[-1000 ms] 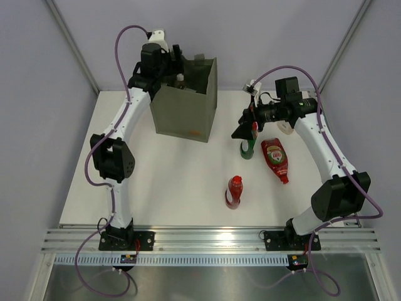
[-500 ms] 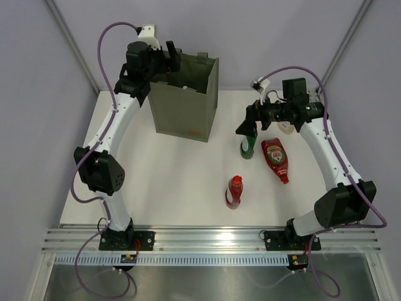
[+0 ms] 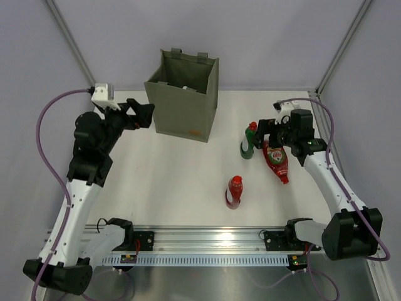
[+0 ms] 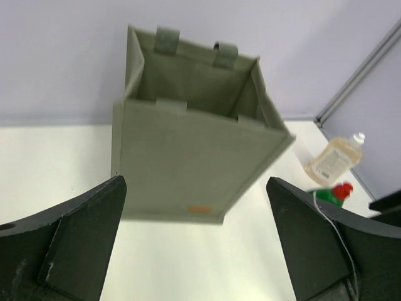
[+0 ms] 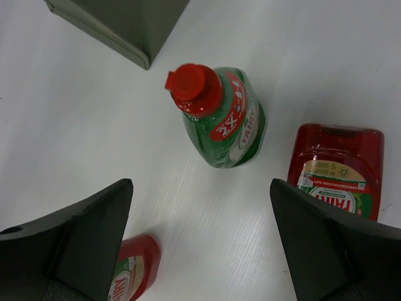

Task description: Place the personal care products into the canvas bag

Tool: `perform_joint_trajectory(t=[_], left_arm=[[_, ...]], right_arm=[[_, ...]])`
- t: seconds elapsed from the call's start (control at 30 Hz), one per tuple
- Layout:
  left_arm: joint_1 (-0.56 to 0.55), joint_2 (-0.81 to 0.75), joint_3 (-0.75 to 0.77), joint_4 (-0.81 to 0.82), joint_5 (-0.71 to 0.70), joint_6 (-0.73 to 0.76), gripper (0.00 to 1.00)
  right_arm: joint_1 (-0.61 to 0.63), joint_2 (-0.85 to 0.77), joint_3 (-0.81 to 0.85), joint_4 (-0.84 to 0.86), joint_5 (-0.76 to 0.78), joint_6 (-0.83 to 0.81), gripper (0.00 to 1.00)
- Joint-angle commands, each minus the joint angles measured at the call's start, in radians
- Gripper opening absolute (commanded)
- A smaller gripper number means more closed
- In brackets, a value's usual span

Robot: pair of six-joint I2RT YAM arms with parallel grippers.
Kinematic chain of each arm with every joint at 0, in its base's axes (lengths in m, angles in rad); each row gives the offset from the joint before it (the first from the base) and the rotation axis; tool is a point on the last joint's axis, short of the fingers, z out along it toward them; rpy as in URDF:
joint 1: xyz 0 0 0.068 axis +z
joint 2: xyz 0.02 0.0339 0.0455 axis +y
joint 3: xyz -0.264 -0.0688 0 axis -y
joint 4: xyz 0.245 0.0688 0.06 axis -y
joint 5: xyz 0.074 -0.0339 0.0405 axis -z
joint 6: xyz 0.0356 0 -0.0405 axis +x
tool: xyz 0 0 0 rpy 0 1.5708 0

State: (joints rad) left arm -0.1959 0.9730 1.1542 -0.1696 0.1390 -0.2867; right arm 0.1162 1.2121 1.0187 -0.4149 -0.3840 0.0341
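Observation:
The olive canvas bag (image 3: pixel 185 103) stands open at the back; something pale shows inside it. My left gripper (image 3: pixel 143 113) is open and empty, just left of the bag and facing its side (image 4: pixel 194 163). My right gripper (image 3: pixel 264 133) is open and empty, above and right of the upright green bottle with a red cap (image 3: pixel 248 143), which the right wrist view shows between and beyond the fingers (image 5: pixel 225 122). One red bottle (image 3: pixel 276 160) lies right of it, also in the right wrist view (image 5: pixel 335 166). Another red bottle (image 3: pixel 234 191) stands upright nearer the front. An amber bottle (image 4: pixel 335 158) stands behind the green one.
The white table (image 3: pixel 163 182) ends at a metal rail (image 3: pixel 207 241) in front. Grey walls and frame posts (image 3: pixel 338 44) close the back and sides. The right arm's links (image 3: pixel 332 182) run along the table's right edge.
My left arm has pulled away from the bag's top, up and to the left. My right gripper has backed off to the right from the green bottle, which stays upright.

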Motion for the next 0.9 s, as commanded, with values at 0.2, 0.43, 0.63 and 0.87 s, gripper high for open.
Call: perform_joint_trajectory(t=[0.2, 0.43, 0.63, 0.87], left_arm=[[0.009, -0.365, -0.381, -0.071, -0.099, -0.147, 0.99], [0.009, -0.516, -0.514, -0.073, -0.107, -0.279, 0.99], [0.009, -0.556, -0.554, -0.048, -0.026, -0.302, 0.99], [0.007, -0.465, -0.599, 0.126, 0.220, -0.312, 0.99]], right_arm=[[0.105, 0.035, -0.177, 0.402, 0.172, 0.009, 1.00], [0.151, 0.173, -0.158, 0.542, 0.348, 0.068, 0.95], [0.155, 0.205, -0.141, 0.558, 0.376, 0.084, 0.79], [0.152, 0.210, -0.140, 0.542, 0.249, 0.099, 0.37]])
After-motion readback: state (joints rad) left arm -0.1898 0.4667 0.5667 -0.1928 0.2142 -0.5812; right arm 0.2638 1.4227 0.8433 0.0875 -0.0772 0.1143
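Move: The green bottle stands about 6 cm ahead of my right hand and 3 cm to its left, its middle some 11 cm below. From that bottle, the lying red bottle is about 15 cm to the right and 4 cm nearer, the upright red bottle some 23 cm nearer and 8 cm left, and the canvas bag about 18 cm farther out and 27 cm left. From my left hand, the green bottle lies roughly 42 cm right, 6 cm ahead and 30 cm lower. My open right hand sinks about 5 cm, then reaches forward some 6 cm onto the green bottle, still dropping a little and turning slightly clockwise, and closes its fingers about halfway round the neck just under the red cap, a touch that begins here. My empty left hand comes down 14 cm and back 9 away from the bag, rolling and tipping its fingers down a bit. ##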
